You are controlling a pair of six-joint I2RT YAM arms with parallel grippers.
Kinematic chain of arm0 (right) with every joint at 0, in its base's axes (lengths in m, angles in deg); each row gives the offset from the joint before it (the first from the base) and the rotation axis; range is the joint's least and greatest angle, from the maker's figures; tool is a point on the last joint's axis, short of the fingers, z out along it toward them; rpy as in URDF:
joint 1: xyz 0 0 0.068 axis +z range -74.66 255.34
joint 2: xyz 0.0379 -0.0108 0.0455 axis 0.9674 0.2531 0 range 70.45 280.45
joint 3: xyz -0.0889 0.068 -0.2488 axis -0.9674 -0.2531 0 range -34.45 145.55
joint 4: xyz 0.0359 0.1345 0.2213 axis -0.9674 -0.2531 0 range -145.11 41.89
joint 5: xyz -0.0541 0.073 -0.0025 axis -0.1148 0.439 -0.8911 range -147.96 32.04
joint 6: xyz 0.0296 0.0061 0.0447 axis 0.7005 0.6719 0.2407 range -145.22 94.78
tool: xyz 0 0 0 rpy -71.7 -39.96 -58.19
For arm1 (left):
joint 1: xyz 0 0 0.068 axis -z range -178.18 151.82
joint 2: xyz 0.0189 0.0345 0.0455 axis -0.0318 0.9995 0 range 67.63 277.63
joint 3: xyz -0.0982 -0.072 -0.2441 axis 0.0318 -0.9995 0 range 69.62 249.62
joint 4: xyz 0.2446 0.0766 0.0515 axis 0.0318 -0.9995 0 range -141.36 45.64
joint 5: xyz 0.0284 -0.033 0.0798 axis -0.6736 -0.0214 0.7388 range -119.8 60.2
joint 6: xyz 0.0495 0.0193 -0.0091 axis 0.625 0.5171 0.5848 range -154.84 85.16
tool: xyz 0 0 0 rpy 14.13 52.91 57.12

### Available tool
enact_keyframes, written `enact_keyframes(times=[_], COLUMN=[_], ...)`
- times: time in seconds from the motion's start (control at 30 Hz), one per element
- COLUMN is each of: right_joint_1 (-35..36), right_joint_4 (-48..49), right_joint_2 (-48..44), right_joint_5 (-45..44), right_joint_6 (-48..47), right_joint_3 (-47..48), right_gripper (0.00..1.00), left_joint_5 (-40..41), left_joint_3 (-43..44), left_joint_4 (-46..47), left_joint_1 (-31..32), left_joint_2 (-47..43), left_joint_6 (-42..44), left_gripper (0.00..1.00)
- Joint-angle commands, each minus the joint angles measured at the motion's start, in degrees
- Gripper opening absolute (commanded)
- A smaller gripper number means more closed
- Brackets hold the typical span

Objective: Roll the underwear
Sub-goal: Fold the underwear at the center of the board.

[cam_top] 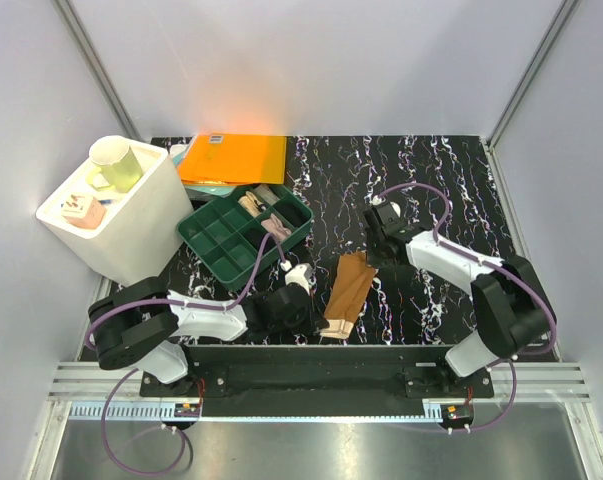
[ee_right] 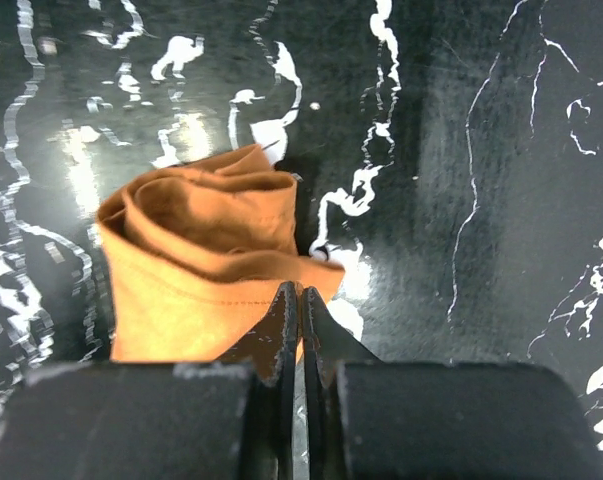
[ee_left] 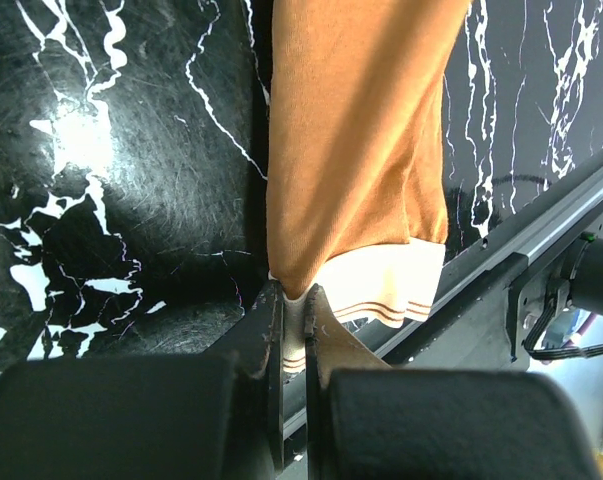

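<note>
The brown underwear (cam_top: 351, 287) lies folded into a long narrow strip on the black marble table, pale waistband (cam_top: 336, 324) toward the near edge. My left gripper (cam_top: 319, 318) is shut on the waistband's left corner. In the left wrist view the underwear (ee_left: 361, 150) stretches away from the gripper (ee_left: 296, 300), with striped pale cloth pinched between the jaws. My right gripper (cam_top: 369, 256) sits at the strip's far end. The right wrist view shows that end of the underwear (ee_right: 191, 260) bunched and curled over, and the gripper (ee_right: 299, 292) shut on its hem edge.
A green compartment tray (cam_top: 213, 240) with small items stands to the left of the underwear. Behind it lies an orange folder (cam_top: 231, 158). A white bin (cam_top: 131, 235) holding a green mug (cam_top: 116, 163) is at far left. A black rail (cam_top: 311, 362) runs along the near edge.
</note>
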Motion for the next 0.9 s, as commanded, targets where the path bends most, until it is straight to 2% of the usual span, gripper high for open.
enact_keyframes(times=[0.0, 0.1, 0.17, 0.2, 0.23, 0.27, 0.37, 0.4, 0.53, 0.6, 0.87], right_joint_1=[-1.52, -2.23, -2.4, -2.41, -2.41, -2.41, -2.41, -2.41, -1.88, 0.13, 9.37], right_joint_4=[1.63, 1.72, 1.98, 2.16, 2.16, 2.07, 0.67, 0.14, 0.14, 0.4, 4.0], right_joint_2=[2.34, 3.66, 4.36, 4.63, 4.72, 4.46, 0.95, -1.93, -8.37, -11.52, -19.8], right_joint_5=[-4.32, -5.46, -5.11, -4.59, -3.37, -2.66, -0.11, 1.03, 11.2, 13.6, 14.93], right_joint_6=[-2.97, -2.8, -2.62, -2.62, -2.62, -2.62, -1.31, -0.17, 4.83, 8.86, 22.86], right_joint_3=[2.97, 3.32, 3.24, 3.24, 3.32, 3.24, 2.27, 1.66, -3.95, -7.81, -18.73], right_gripper=[0.01, 0.01, 0.07, 0.11, 0.25, 0.32, 0.49, 0.52, 0.61, 0.64, 0.68], left_joint_5=[-1.88, -2.06, -2.14, -2.14, -2.14, -1.97, -1.7, -1.7, -1.7, -1.79, -1.97], left_joint_3=[-1.07, -0.63, -0.45, -0.1, 0.16, 0.69, 1.74, 1.92, 2.36, 2.71, 2.89], left_joint_4=[-5.47, -5.56, -5.74, -5.91, -6.09, -6.87, -8.37, -8.46, -8.46, -8.55, -8.37], left_joint_1=[0.05, 0.05, 0.05, 0.05, 0.05, 0.05, 0.05, 0.05, 0.05, 0.05, 0.05], left_joint_2=[1.69, 1.96, 2.05, 2.05, 2.05, 2.05, 1.96, 1.87, 2.04, 2.05, 1.78], left_joint_6=[3.65, 3.74, 3.74, 3.91, 4.0, 4.09, 4.09, 4.01, 3.3, 3.21, 2.86], left_gripper=[0.0, 0.0, 0.0, 0.0, 0.0, 0.0, 0.0, 0.0, 0.0, 0.0, 0.0])
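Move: My shut right fingers hold the underwear's far right corner about 3 cm above the board. From there the underwear's middle lies some 8 cm back and 6 cm left, its white waistband about 15 cm back and 9 cm left, and the green organizer about 30 cm left and 7 cm farther out. My left hand pinches the waistband's left end; the waistband's middle is some 4 cm right of it, the underwear's middle about 7 cm ahead and 7 cm right. With my right hand I lower the corner about 2 cm and let go, spreading the fingers well open. Then I lift about 4 cm clear and sweep some 10 cm back and a little left along the underwear towards the waistband, sinking again at the end and rolling the hand's left side up. My left hand stays put, still pinching the waistband's left end. ##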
